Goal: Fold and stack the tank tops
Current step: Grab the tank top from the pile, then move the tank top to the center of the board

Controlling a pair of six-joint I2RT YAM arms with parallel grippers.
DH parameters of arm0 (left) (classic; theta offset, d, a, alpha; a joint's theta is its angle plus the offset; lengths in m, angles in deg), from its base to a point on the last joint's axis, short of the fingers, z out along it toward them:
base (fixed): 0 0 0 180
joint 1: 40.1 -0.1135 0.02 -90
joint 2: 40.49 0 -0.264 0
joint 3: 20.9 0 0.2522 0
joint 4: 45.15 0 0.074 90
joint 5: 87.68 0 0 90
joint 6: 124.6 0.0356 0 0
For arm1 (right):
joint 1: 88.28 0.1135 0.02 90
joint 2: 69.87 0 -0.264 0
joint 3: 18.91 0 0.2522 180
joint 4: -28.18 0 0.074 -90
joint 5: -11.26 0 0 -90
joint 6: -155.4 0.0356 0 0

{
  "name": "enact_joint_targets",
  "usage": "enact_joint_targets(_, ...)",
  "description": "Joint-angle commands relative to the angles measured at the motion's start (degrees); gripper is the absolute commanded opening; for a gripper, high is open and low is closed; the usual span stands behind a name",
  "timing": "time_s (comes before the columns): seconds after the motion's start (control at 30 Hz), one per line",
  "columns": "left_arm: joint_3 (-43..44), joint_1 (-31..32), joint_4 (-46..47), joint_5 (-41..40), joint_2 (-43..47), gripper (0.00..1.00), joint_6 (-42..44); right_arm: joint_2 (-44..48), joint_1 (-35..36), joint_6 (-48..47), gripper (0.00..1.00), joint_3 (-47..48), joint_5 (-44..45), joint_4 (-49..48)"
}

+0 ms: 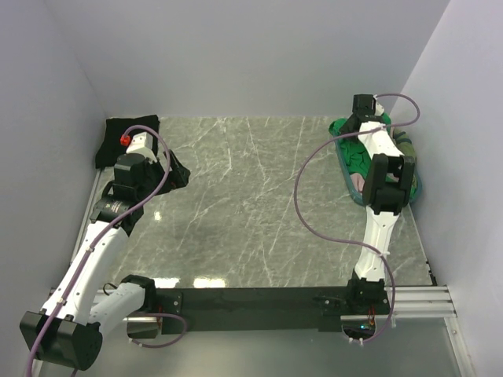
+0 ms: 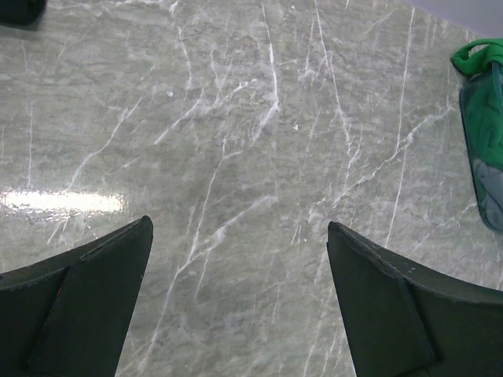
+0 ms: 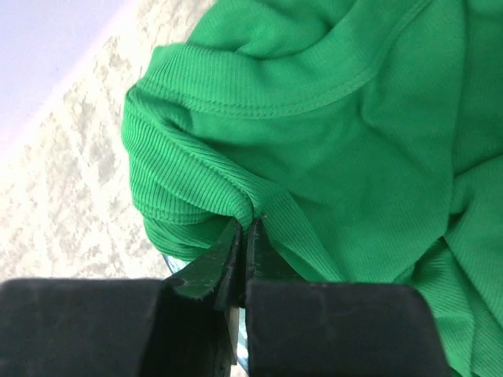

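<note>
A bright green tank top (image 3: 330, 118) lies bunched in the teal basket (image 1: 350, 179) at the back right of the table. My right gripper (image 3: 246, 226) is shut on a pinched fold of its ribbed edge. Dusty pink cloth (image 1: 358, 182) shows in the basket nearer the arm. A black tank top (image 1: 118, 135) lies in the back left corner. My left gripper (image 2: 240, 236) hovers over bare marble near it, wide open, with nothing between its fingers (image 2: 94, 298). In the left wrist view the green tank top (image 2: 474, 57) hangs over the basket (image 2: 483, 157).
White walls close in the table at the back and on both sides. The grey marble tabletop (image 1: 251, 196) stretches between the two arms. A black rail (image 1: 259, 302) runs along the near edge.
</note>
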Motion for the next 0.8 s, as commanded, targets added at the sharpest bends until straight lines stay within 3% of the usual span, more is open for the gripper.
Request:
enact_joint_targets(0.0,0.2,-0.3,2.1,0.2,0.2,1.00,-0.2,3.5,-1.0,1.0,0.00,0.2,-0.5,-1.4)
enact_joint_targets(0.27,0.2,-0.4,2.3,0.4,0.4,1.00,-0.2,16.3,-0.3,-0.8,0.00,6.2,2.6,2.4)
enact_joint_targets(0.5,0.3,-0.6,2.4,0.3,0.8,0.99,-0.3,24.0,4.2,-6.9,0.00,18.5,-0.6,8.2)
enact_joint_targets(0.67,0.5,-1.0,2.1,-0.5,1.1,1.00,-0.6,28.0,13.8,-11.5,0.00,25.8,-1.0,12.3)
enact_joint_targets(0.77,0.9,-1.6,1.5,-0.6,1.4,0.99,-1.2,32.0,19.9,-13.1,0.00,25.1,-2.5,12.4)
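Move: The right fingers are already shut on the far-left edge of the green tank top, whose bulk lies about 5 cm back, 3 cm to the right and just below. The blue bin's middle is some 11 cm back, 7 cm right and 6 cm down, with the olive tank top about 6 cm back, 17 cm right and 3 cm below. From the left hand the green tank top lies roughly 23 cm ahead, 60 cm right and 17 cm lower. Still pinching the green tank top, the right hand hoists it some 40 cm, veering left, fingers tipping up. ##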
